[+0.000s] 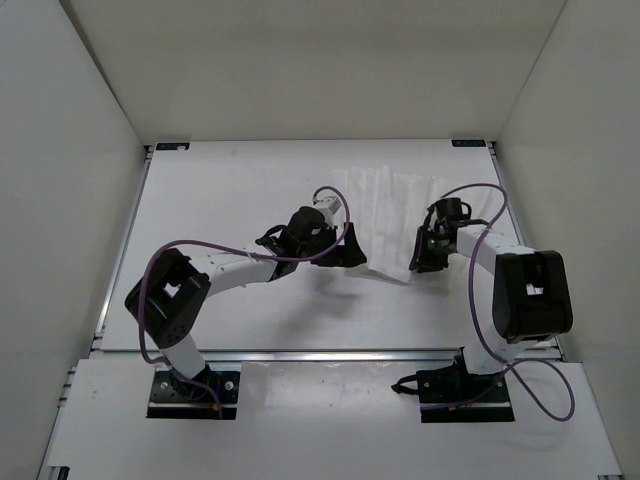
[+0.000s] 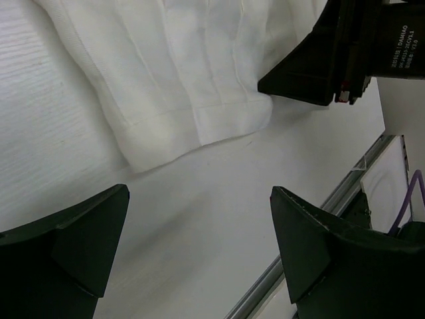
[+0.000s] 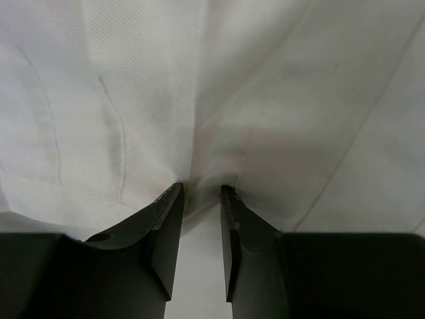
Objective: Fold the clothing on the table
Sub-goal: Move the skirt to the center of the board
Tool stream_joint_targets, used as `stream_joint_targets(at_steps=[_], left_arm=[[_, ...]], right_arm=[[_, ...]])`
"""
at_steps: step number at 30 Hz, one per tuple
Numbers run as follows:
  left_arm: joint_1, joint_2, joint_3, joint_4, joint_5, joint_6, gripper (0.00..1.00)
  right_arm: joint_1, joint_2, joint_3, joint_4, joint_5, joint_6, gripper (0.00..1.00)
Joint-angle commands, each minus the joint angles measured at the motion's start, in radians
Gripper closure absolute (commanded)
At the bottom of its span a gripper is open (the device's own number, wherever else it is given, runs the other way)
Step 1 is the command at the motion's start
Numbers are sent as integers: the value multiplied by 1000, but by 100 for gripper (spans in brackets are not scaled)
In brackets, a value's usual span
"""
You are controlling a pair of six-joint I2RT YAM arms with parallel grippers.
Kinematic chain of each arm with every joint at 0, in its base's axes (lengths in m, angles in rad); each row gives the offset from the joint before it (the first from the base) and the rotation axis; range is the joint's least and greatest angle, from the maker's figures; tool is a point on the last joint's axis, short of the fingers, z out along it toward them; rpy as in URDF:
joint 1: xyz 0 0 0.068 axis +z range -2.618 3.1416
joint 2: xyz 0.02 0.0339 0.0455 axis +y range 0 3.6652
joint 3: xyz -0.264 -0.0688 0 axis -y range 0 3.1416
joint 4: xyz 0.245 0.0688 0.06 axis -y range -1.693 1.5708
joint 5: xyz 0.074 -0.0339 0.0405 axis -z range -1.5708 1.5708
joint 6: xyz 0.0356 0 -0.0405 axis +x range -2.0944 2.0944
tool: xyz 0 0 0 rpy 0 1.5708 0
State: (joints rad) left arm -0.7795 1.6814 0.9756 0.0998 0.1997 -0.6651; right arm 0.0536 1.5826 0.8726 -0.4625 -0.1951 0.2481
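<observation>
The clothing (image 1: 395,205) is a creased white garment lying flat on the table (image 1: 220,200), right of centre. My right gripper (image 3: 201,193) is partway along the garment's near edge, and its jaws stand narrow with a bunched ridge of cloth (image 3: 212,166) pinched between the tips. In the top view the right gripper (image 1: 420,262) sits on that near edge. My left gripper (image 2: 199,193) hovers wide open over bare table just short of the garment's near hem (image 2: 199,126), with nothing between its fingers. In the top view the left gripper (image 1: 348,255) is at the garment's near left corner.
White walls enclose the table on the left, right and back. A metal rail (image 1: 330,352) runs along the front edge, and that same rail (image 2: 319,219) lies well in front of the left gripper. Purple cables (image 1: 150,290) loop over both arms. The right gripper's black body (image 2: 312,66) is beside the hem.
</observation>
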Motion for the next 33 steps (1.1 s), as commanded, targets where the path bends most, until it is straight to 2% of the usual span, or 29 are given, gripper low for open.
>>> stream_joint_targets(at_steps=[1, 8, 11, 14, 18, 21, 25, 27, 28, 31, 32, 33], left_arm=[[20, 20, 57, -41, -54, 39, 1], [60, 95, 123, -100, -143, 68, 1], [68, 142, 152, -149, -141, 79, 3], [63, 158, 147, -132, -120, 72, 7], [54, 172, 129, -111, -91, 55, 12], [51, 181, 133, -109, -66, 42, 18], [37, 202, 150, -114, -57, 41, 27], [28, 218, 153, -120, -48, 27, 42], [35, 222, 159, -111, -43, 25, 46], [45, 233, 164, -118, -17, 16, 77], [51, 235, 167, -112, -14, 16, 82], [46, 236, 172, -118, -22, 21, 94]], right_arm=[[66, 45, 29, -15, -24, 40, 74], [63, 10, 20, -21, -61, 48, 71], [54, -52, 16, -39, -69, 48, 57], [29, -166, -17, -41, -101, 59, 33], [-88, -295, -95, -44, -141, 85, 31], [-181, -390, -141, -80, -103, 66, 30], [-247, -392, -201, -123, -75, 85, 32], [-242, -391, -231, -114, -55, 112, 31], [-242, -389, -256, -101, -64, 121, 31], [-233, -383, -302, -64, -70, 146, 32], [-230, -389, -308, -62, -66, 149, 32], [-235, -385, -314, -54, -72, 149, 33]])
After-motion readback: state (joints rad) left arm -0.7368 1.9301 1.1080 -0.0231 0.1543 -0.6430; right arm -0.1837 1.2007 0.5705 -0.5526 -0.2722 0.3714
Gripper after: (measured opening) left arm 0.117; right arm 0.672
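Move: The skirt's near edge is already pinched in the right gripper; the board's centre is about 26 cm to that hand's left and 5 cm ahead, the skirt's near-right corner some 7 cm right, 5 cm back and 2 cm lower. The skirt's near-left corner, which the left hand goes for, lies about 4 cm ahead of the left hand, 2 cm right and 9 cm below; the right gripper is roughly 19 cm to that hand's right, 4 cm ahead and 8 cm lower. The skirt is drawn left by the right hand for about 3 cm; that hand then opens, lets go, rises, swings right and comes down and back beside the near-right corner, still open. The left hand sinks some 8 cm, first forward and slightly left, then easing back, and its fingers close from wide open to pinch the near-left corner. ##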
